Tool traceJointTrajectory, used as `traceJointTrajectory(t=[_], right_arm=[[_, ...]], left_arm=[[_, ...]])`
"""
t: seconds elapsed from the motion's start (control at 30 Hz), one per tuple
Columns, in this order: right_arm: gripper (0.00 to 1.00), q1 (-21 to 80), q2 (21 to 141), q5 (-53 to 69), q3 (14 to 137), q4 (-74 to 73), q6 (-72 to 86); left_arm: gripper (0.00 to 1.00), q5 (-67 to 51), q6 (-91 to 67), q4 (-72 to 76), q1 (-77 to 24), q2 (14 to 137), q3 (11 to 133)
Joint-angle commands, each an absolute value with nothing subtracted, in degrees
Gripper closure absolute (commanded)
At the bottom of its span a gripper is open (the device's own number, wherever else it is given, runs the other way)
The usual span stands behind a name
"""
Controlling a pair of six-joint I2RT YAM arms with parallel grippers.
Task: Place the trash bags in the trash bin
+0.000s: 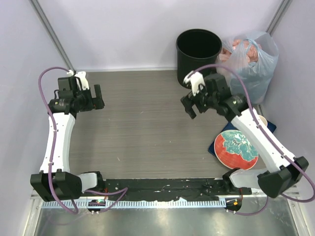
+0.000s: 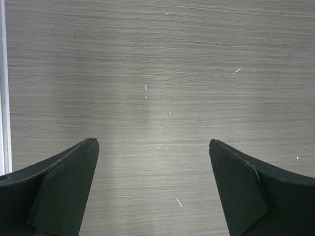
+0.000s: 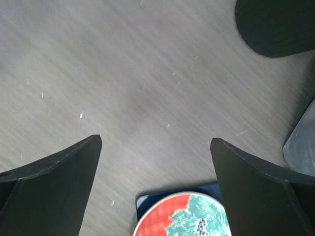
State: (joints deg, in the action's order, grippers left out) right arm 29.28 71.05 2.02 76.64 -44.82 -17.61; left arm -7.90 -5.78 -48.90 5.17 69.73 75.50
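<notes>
The round black trash bin [image 1: 199,49] stands at the back of the table, right of centre; its base also shows in the right wrist view [image 3: 275,27]. Thin pale pink trash bags show inside the clear bag right of the bin. My left gripper [image 1: 98,97] is open and empty over bare table at the back left [image 2: 153,142]. My right gripper [image 1: 189,105] is open and empty in front of the bin, over bare table [image 3: 155,140].
A bulging clear-bluish bag [image 1: 248,59] with pink contents sits right of the bin; its edge shows in the right wrist view [image 3: 302,142]. A red and green round plate [image 1: 238,149] lies on a dark blue square at the right, also in the right wrist view [image 3: 184,216].
</notes>
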Motion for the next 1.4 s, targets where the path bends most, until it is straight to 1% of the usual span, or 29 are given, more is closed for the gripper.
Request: traceJointTrajectory(t=[0.0, 0.03, 0.07, 0.1, 0.13, 0.17, 0.2, 0.23, 0.27, 0.3, 0.33, 0.37, 0.43, 0.53, 0.57, 0.63, 0.7, 0.77, 0.8, 0.97, 1.17, 1.37], right_arm=[[0.00, 19.89, 76.54, 7.63, 89.62, -41.84, -11.27], [0.00, 17.08, 78.21, 11.47, 92.87, -42.01, -9.77], [0.01, 10.61, 82.23, 12.99, 100.12, -42.27, -6.62], [0.02, 7.85, 84.09, 14.83, 104.11, -42.80, -5.11], [0.02, 4.78, 86.46, 17.72, 112.50, -43.24, -3.27], [0.02, 2.31, 90.31, 19.06, 116.68, -43.76, -0.29], [0.02, -3.11, 92.70, 20.03, 120.89, -44.73, 1.56], [0.02, -5.43, 94.55, 21.00, 128.16, -45.08, 2.97], [0.02, -7.62, 98.22, 22.75, 131.36, -45.00, 6.03], [0.02, -12.43, 99.91, 23.46, 134.44, -44.74, 7.46], [0.03, -14.31, 101.41, 24.08, 139.17, -44.21, 8.78], [0.04, -16.33, 102.90, 24.17, 140.78, -43.43, 10.27], [0.07, -19.85, 105.46, 22.86, 142.11, -39.74, 12.56], [0.17, -20.92, 108.10, 17.76, 142.21, -35.43, 11.96], [0.25, -20.92, 108.80, 16.45, 142.47, -34.38, 11.43], [0.32, -20.83, 111.44, 14.86, 142.99, -33.40, 10.02], [0.45, -20.83, 113.37, 12.06, 143.52, -33.22, 7.58], [0.50, -20.83, 116.01, 10.29, 144.40, -33.75, 5.11], [0.56, -20.83, 116.71, 8.37, 144.58, -33.92, 4.05], [0.63, -19.96, 120.05, 5.72, 144.49, -36.99, -3.59], [0.62, -18.28, 122.95, 0.88, 143.08, -39.20, -9.92], [0.62, -17.49, 126.12, 0.27, 144.76, -37.89, -11.16]], left_arm=[[0.00, -6.06, -4.92, -45.88, 3.43, 71.71, 78.83], [0.00, -6.41, -4.83, -45.70, 3.17, 72.59, 79.27], [0.00, -6.85, -4.75, -45.01, 2.90, 72.95, 79.89], [0.00, -7.73, -4.83, -44.74, 2.47, 73.30, 80.15], [0.00, -8.26, -4.92, -44.39, 2.37, 74.08, 80.42], [0.00, -8.96, -4.92, -43.95, 2.11, 74.44, 80.68], [0.00, -9.75, -5.10, -43.77, 1.85, 74.79, 80.77], [0.00, -10.36, -5.71, -43.51, 1.76, 75.32, 80.86], [0.00, -11.15, -6.06, -42.98, 1.76, 75.41, 80.60], [0.00, -11.68, -6.50, -42.63, 1.58, 75.67, 80.33], [0.00, -13.17, -7.20, -42.28, 1.50, 75.67, 80.16], [0.00, -13.53, -7.56, -41.58, 1.41, 75.76, 79.55], [0.00, -14.06, -8.08, -40.79, 1.06, 75.67, 78.93], [0.00, -14.50, -8.17, -39.55, 0.88, 75.94, 77.79], [0.00, -14.41, -8.00, -39.38, 0.88, 76.20, 77.61], [0.00, -14.15, -7.82, -39.03, 0.88, 76.46, 77.26], [0.00, -13.80, -7.47, -38.76, 0.79, 76.81, 76.82], [0.00, -13.19, -7.38, -38.50, 0.79, 77.08, 76.73], [0.00, -13.10, -7.21, -38.41, 0.79, 77.34, 76.82], [0.00, -13.27, -6.94, -37.79, 0.79, 78.75, 77.17], [0.00, -14.41, -7.21, -37.71, 0.79, 81.47, 78.48], [0.00, -14.77, -7.21, -38.14, 0.79, 82.97, 79.45]])
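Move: The trash bags I'm going for sit in the translucent blue bag, about 25 cm ahead of my right hand, 28 cm to its right and some 4 cm below it. The bin's middle stands roughly 24 cm ahead, 2 cm left and 12 cm lower than that hand; the plate lies about 14 cm back, 20 cm right and 25 cm below. From my left hand, those trash bags are some 23 cm ahead, 68 cm right and 2 cm below. I swing my empty right hand right and forward, rising some 23 cm to clear the blue bag, then keep going outwards and lower about 15 cm into its open mouth, over the trash bags. On the way I turn the wrist about 50 degrees clockwise and bring the wide-open fingers to less than half open. My left hand, open and empty, eases about 6 cm forward, and a little right and down. ##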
